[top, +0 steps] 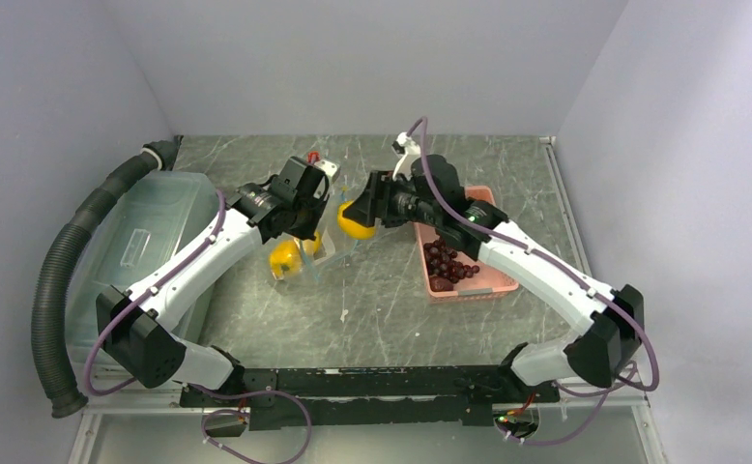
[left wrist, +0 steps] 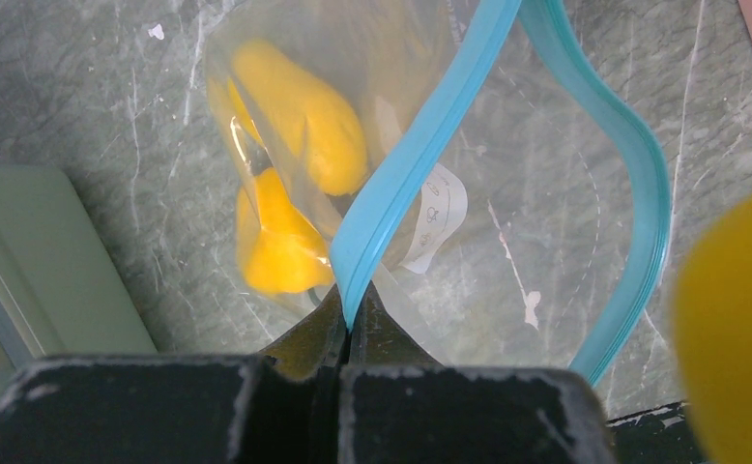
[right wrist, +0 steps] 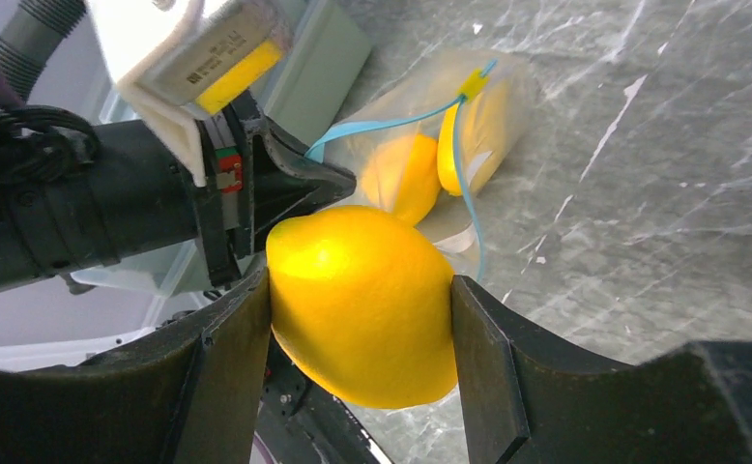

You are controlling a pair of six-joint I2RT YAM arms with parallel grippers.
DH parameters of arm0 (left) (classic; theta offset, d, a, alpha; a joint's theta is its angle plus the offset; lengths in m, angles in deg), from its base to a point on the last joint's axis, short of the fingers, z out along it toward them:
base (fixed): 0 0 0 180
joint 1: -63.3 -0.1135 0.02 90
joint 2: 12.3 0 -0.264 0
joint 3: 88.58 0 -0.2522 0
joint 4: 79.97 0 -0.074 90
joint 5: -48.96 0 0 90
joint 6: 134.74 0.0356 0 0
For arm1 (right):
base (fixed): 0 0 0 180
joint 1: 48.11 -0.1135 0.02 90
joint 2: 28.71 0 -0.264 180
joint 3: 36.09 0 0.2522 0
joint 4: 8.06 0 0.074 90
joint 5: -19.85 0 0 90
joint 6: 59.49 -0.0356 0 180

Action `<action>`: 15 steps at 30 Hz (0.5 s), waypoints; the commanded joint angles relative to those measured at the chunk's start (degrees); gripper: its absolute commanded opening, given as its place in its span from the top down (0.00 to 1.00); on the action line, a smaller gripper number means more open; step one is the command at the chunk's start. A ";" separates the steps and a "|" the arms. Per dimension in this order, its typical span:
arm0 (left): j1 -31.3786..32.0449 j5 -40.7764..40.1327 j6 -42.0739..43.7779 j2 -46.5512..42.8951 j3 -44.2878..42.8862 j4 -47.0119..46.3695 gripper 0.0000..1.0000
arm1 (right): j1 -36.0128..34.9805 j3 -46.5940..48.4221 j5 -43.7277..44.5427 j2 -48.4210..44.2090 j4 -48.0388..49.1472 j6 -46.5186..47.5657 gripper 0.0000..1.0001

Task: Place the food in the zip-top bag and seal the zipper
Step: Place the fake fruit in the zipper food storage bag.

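Observation:
The clear zip-top bag [top: 312, 253] lies on the table with its mouth held up and open. My left gripper [left wrist: 353, 311] is shut on the teal zipper [left wrist: 420, 155] at the mouth's edge. Two yellow food pieces [left wrist: 304, 111] [left wrist: 275, 242] sit inside the bag [left wrist: 507, 193]. My right gripper [right wrist: 361, 319] is shut on a yellow lemon [right wrist: 362, 304], held in the air just right of the bag's mouth [top: 356, 220]. The dark purple grape bunch [top: 449, 263] lies in the pink basket [top: 496, 283].
A large translucent lidded bin [top: 150, 242] stands at the left, with a black corrugated hose [top: 58, 280] curving round it. The pink basket sits under my right arm. White walls close the table at the back and sides.

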State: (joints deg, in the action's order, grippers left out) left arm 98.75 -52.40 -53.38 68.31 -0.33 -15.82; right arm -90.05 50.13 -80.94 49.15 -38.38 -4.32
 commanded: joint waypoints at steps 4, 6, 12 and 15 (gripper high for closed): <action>-0.20 1.13 0.10 -1.16 0.36 -1.56 1.00 | -1.74 1.35 1.93 5.16 5.60 -4.42 0.65; -0.20 1.22 0.11 -1.39 0.38 -1.60 1.00 | -1.98 1.27 1.78 6.25 6.54 -4.98 0.65; -0.20 1.42 0.05 -1.77 0.37 -1.61 1.00 | -3.16 2.94 3.22 10.69 6.18 -6.50 0.65; -0.20 1.68 0.18 -1.95 0.27 -1.65 1.00 | -4.03 3.54 3.60 12.73 6.60 -7.63 0.65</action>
State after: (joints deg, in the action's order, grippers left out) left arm 98.75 -51.81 -53.38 68.31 -0.33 -15.82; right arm -92.87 50.59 -78.93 60.04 -35.19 -9.69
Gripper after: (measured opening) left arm 0.012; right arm 0.634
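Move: My right hand holds the lemon; the open bag mouth lies about 6 cm to its left, 3 cm ahead and some 12 cm below. Already in the bag are the mango, roughly 9 cm ahead, 12 cm left and 24 cm below, and the pepper, some 5 cm ahead and 18 cm left at that same depth. From my left hand, pinching the zipper's left lip, the mouth's middle is about 6 cm right, 1 cm ahead and 3 cm below. I lower the lemon some 6 cm with my right hand while carrying it about 4 cm left and a touch forward, down towards the gaping bag mouth. The right fingers keep their grip and tip down by roughly 10 degrees. My left hand stays put, still pinching the blue zipper lip to hold the bag open. ##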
